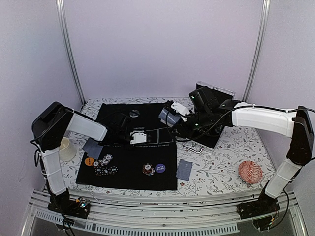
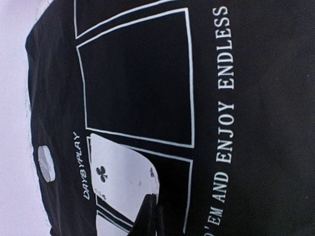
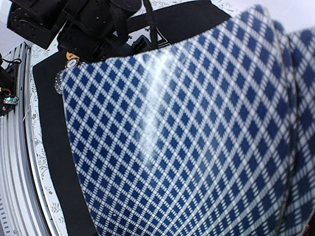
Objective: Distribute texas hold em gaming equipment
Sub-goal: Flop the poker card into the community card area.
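Note:
My left gripper (image 1: pixel 139 137) is low over the middle of the black mat (image 1: pixel 123 179), its fingers (image 2: pixel 147 216) shut on the edge of a face-up white clubs card (image 2: pixel 123 177). That card lies over a printed card outline. My right gripper (image 1: pixel 168 116) hovers over the mat's far right part, shut on a deck of blue-checked playing cards (image 3: pixel 187 137). The deck fills the right wrist view and hides the fingers. Face-down cards lie at the mat's left edge (image 1: pixel 92 147) and right of the mat (image 1: pixel 185 169). Chip stacks (image 1: pixel 106 160) (image 1: pixel 148 168), an orange button (image 1: pixel 89 161), a purple button (image 1: pixel 160 168) and a silver button (image 1: pixel 134 113) rest on the mat.
A cream mug (image 1: pixel 66 147) stands left of the mat under the left arm. A red patterned disc (image 1: pixel 250 172) lies at the right. A black case (image 1: pixel 212 129) and a metal clip (image 1: pixel 194 147) sit below the right arm. Walls close the back and both sides.

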Robot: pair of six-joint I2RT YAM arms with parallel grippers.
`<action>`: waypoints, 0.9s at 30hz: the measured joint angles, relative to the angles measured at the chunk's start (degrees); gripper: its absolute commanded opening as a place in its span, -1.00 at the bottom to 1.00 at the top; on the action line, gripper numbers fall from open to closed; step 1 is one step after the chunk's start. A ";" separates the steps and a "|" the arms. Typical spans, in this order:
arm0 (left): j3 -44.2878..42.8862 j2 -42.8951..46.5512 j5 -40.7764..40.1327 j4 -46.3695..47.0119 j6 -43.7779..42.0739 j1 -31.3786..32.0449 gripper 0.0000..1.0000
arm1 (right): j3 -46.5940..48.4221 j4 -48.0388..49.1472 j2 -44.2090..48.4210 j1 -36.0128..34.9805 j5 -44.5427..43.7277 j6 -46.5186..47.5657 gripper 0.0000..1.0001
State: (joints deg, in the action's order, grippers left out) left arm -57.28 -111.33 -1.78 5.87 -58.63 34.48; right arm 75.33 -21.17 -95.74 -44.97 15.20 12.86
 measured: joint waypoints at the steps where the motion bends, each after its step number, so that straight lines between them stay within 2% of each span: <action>1: -0.68 -0.48 0.09 -0.70 0.33 0.00 -0.75 | -0.04 0.02 0.02 0.00 0.00 0.00 -0.26; 7: -2.99 -1.25 0.50 -2.19 2.75 0.00 -0.45 | -0.42 0.07 0.02 0.00 0.00 0.00 -0.26; 15: -3.67 0.24 4.37 -6.32 5.49 0.02 -0.30 | -0.42 0.17 0.02 0.00 -0.02 0.00 -0.26; 18: -3.98 2.16 6.91 -9.60 8.04 0.02 -0.10 | -0.42 0.17 0.02 0.00 -0.04 0.00 -0.26; 21: -6.16 5.92 10.12 -12.52 14.14 -0.15 0.02 | -0.42 0.17 0.02 0.00 -0.04 0.00 -0.26; 24: -12.59 8.92 15.17 -15.21 24.09 -0.94 0.14 | -0.42 0.17 0.02 0.00 -0.04 0.00 -0.26; 27: -19.08 10.97 23.96 -16.02 36.15 -2.97 0.51 | -0.42 0.17 0.02 0.00 -0.04 0.00 -0.26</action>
State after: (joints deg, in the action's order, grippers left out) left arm -76.36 -100.36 22.17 -10.15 -22.48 31.51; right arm 74.91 -20.99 -95.72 -44.97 15.16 12.86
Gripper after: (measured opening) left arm 0.594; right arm 0.369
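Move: The left hand, almost on the mat, grips a poker card; the third community box's middle lies some 2 cm ahead, 1 cm right and 1 cm below. The card already laid in the second box lies 6 cm left, the empty fourth box 8 cm right, both 2 cm ahead. The clear disc is about 17 cm ahead, 1 cm left. From the deck-holding right hand, the third box lies about 9 cm ahead, 14 cm left and 18 cm below. The left fingers open, letting go of the poker card on the third box, then rise about 18 cm, drifting right. ##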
